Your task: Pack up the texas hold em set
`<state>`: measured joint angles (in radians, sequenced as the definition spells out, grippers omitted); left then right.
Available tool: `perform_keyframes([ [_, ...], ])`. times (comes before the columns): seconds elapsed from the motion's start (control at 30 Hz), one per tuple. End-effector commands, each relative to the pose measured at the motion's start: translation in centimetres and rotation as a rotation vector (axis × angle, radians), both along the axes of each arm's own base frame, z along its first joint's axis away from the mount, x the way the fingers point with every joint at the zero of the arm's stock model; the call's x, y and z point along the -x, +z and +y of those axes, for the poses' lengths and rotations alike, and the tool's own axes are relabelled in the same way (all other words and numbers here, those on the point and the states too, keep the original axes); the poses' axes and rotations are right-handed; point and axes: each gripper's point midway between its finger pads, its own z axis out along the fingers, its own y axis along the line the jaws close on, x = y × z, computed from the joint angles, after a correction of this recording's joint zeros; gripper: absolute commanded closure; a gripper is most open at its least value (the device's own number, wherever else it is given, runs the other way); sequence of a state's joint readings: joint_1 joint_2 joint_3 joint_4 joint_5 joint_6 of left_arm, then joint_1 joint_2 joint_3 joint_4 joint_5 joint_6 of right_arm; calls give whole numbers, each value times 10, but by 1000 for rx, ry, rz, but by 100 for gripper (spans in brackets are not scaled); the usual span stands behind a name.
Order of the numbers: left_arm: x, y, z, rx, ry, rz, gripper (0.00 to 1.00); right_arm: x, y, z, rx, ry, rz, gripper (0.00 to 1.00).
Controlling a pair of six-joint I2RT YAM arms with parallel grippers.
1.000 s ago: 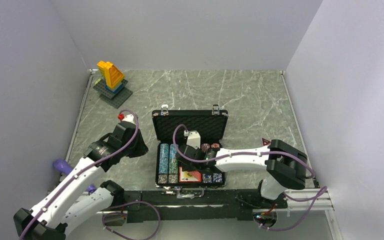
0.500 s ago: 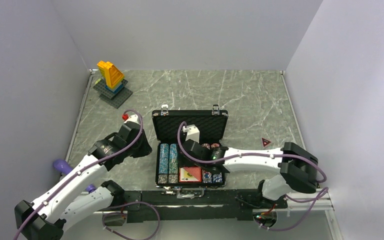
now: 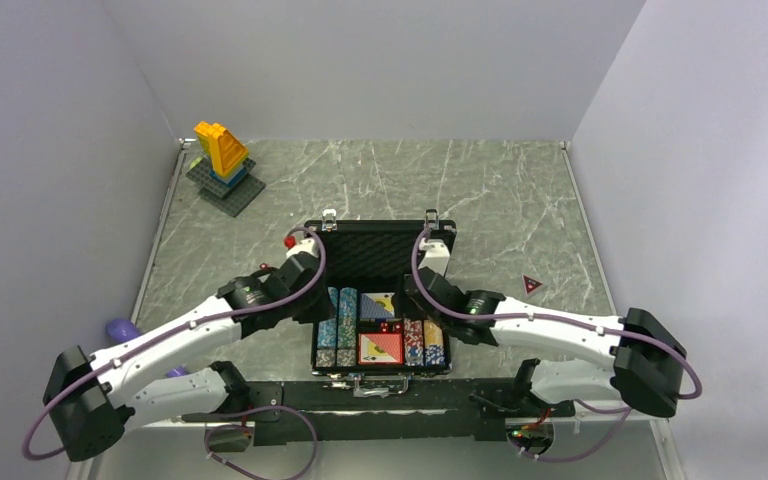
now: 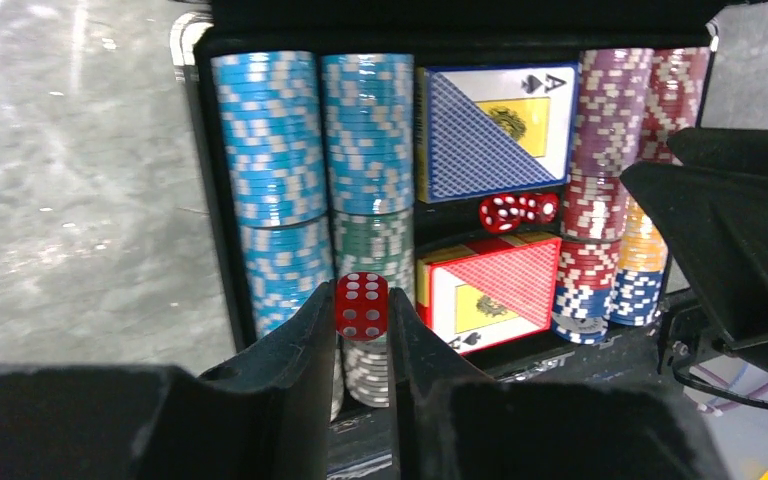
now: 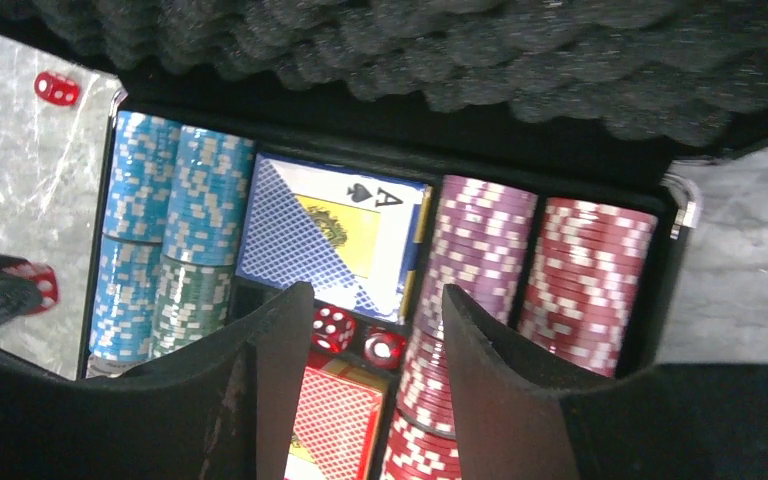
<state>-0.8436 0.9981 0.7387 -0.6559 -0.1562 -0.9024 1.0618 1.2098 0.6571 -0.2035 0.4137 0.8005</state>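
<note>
The black case of the texas hold em set lies open mid-table with its foam lid upright. It holds rows of striped chips, a blue deck, a red deck and two red dice between the decks. My left gripper is shut on a red die above the case's near left chips. My right gripper hangs open and empty over the dice slot. In the top view the left gripper and right gripper flank the case.
Another red die lies on the table left of the case. A yellow-blue brick tower stands far left. A small dark red triangle lies right of the case. A purple object sits by the left wall.
The left arm swung right to the case's left side with the die. The right arm drew back from over the trays, uncovering the blue deck and dice, with its jaws wider.
</note>
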Motion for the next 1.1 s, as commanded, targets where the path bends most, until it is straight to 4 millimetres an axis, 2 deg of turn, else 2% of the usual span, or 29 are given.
perform_keyframes([
  [0.0,-7,12,-37,98,21,-25,100,-6,14,-19,-26,-81,-33,46],
  [0.23,-6,-3,-72,74,33,2,100,-3,21,-29,-47,-99,-49,46],
  [0.5,-10,-13,-99,82,23,23,100,0,23,-36,-66,-105,-59,45],
  [1.07,5,-47,-111,23,7,116,100,3,22,-38,-77,-111,-52,45],
])
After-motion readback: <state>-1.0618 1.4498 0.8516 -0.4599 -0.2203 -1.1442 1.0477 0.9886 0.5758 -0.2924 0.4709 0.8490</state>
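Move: The left gripper holds a red die. The free spot in the slot between the two card decks lies about 9 cm to its right, level fore and aft, some 7 cm below. The two dice already in the slot are about 12 cm right; the blue deck is also 12 cm right but 4 cm ahead, the red deck 12 cm right and 5 cm back. From the empty right gripper, that spot is roughly 7 cm left, 3 cm back and 6 cm down. Bring the left gripper about 9 cm to the right, sinking on the way across the blue and green chip columns, then go mostly straight down towards the free end of the slot, for nearly 6 cm of descent in all; keep the die pinched. Meanwhile back the open right gripper off some 4 cm to the right and rise 2 cm to clear the way. ##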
